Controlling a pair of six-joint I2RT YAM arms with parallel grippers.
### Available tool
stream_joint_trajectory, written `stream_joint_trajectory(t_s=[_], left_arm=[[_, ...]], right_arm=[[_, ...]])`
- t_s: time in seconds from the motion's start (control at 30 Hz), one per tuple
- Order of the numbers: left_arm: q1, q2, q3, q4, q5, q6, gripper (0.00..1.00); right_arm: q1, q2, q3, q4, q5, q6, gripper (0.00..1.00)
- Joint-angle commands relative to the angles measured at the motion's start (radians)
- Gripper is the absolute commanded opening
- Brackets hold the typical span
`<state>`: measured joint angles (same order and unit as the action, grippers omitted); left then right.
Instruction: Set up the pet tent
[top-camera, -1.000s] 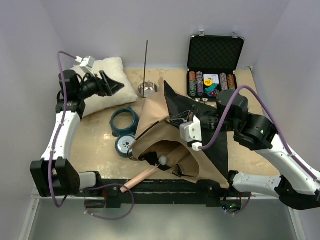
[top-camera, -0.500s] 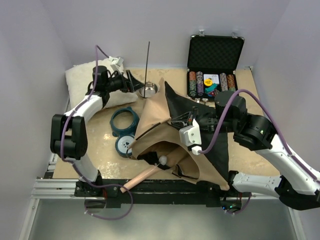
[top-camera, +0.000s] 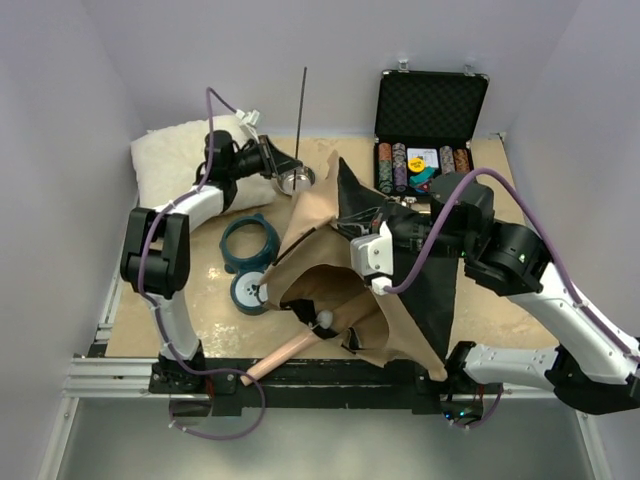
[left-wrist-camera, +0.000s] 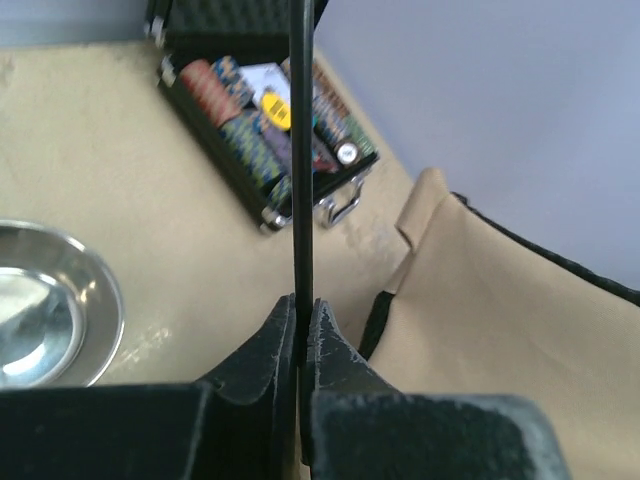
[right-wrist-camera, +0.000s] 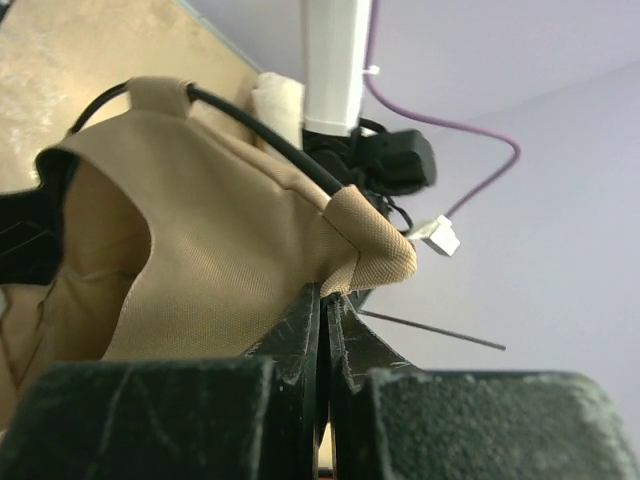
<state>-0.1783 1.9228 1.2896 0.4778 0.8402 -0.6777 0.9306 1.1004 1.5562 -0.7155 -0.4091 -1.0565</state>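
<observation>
The pet tent (top-camera: 330, 275) lies crumpled mid-table, tan fabric with black mesh lining. A thin dark pole (top-camera: 303, 105) rises from it toward the back wall. My left gripper (top-camera: 283, 163) is at the back of the table and shut on this pole. In the left wrist view the pole (left-wrist-camera: 301, 150) runs straight up from between the closed fingertips of my left gripper (left-wrist-camera: 301, 305). My right gripper (top-camera: 345, 228) is shut on a tan corner of the tent. In the right wrist view the fabric (right-wrist-camera: 200, 250) is pinched and held up by my right gripper (right-wrist-camera: 327, 292).
A fluffy white pillow (top-camera: 180, 165) lies back left. A steel bowl (top-camera: 294, 181) sits beside the left gripper. A teal ring (top-camera: 248, 243) and a tape roll (top-camera: 248, 292) lie left of the tent. An open black poker-chip case (top-camera: 430, 120) stands back right.
My left arm swung right from the pillow to the pole and shut on it. The pole shifted slightly right. My right gripper pulled the tent fabric up and left.
</observation>
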Motion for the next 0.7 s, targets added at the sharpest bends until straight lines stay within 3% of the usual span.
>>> stream_joint_trajectory(t_s=[0.0,0.13,0.2,0.23,0.3,0.33,0.37,0.47,0.57,0.67], left_arm=[[0.037,-0.163,-0.079,0.437,0.106,-0.177,0.00],[0.059,-0.277,-0.159,0.567,0.080,-0.181,0.00],[0.072,-0.324,-0.197,0.599,0.042,-0.169,0.00],[0.082,-0.338,-0.211,0.619,0.028,-0.169,0.00],[0.098,-0.363,-0.226,0.639,0.017,-0.168,0.00],[0.105,-0.372,-0.234,0.647,0.019,-0.169,0.00],[0.109,-0.386,-0.249,0.656,0.022,-0.161,0.00],[0.109,-0.438,-0.311,0.677,0.051,-0.126,0.00],[0.111,-0.482,-0.377,0.691,0.072,-0.096,0.00],[0.109,-0.521,-0.423,0.683,0.091,-0.048,0.00]], right_arm=[[-0.001,0.036,0.093,-0.004,0.130,0.033,0.00],[-0.001,0.056,0.157,-0.006,0.209,-0.025,0.00],[-0.001,0.055,0.143,-0.009,0.301,-0.075,0.05],[-0.001,0.046,0.128,0.001,0.341,-0.089,0.10],[-0.010,0.024,0.105,-0.004,0.394,-0.117,0.30],[-0.015,0.009,0.090,-0.010,0.406,-0.117,0.50],[-0.016,-0.008,0.075,-0.025,0.429,-0.111,0.63],[-0.018,-0.066,0.019,-0.136,0.445,-0.056,0.91],[-0.018,-0.151,-0.010,-0.287,0.347,0.071,0.99],[-0.018,-0.203,0.028,-0.372,0.205,0.220,0.99]])
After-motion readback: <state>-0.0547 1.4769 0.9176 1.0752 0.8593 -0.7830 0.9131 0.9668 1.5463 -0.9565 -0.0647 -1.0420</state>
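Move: The black pole is already pinched between the left fingertips. From there the tent's middle lies roughly 25 cm back and 14 cm right at about hand height, the steel bowl some 8 cm ahead, 1 cm left and 17 cm below, and the teal ring 10 cm back, 11 cm left, as low as the bowl. The right fingers hold the tent's sleeve end; the pink roller lies about 8 cm back, 11 cm left and 40 cm beneath this hand. The pole, kept in the shut left fingers, is carried quickly up about 15 cm, back and somewhat left over the table, the fingertips tipping up some 30 degrees. The tent's sleeve end is first raised and taken forward a little by the right hand, whose fingers then open wide to let go as it swings right, turning clockwise, then sinks and draws back. ##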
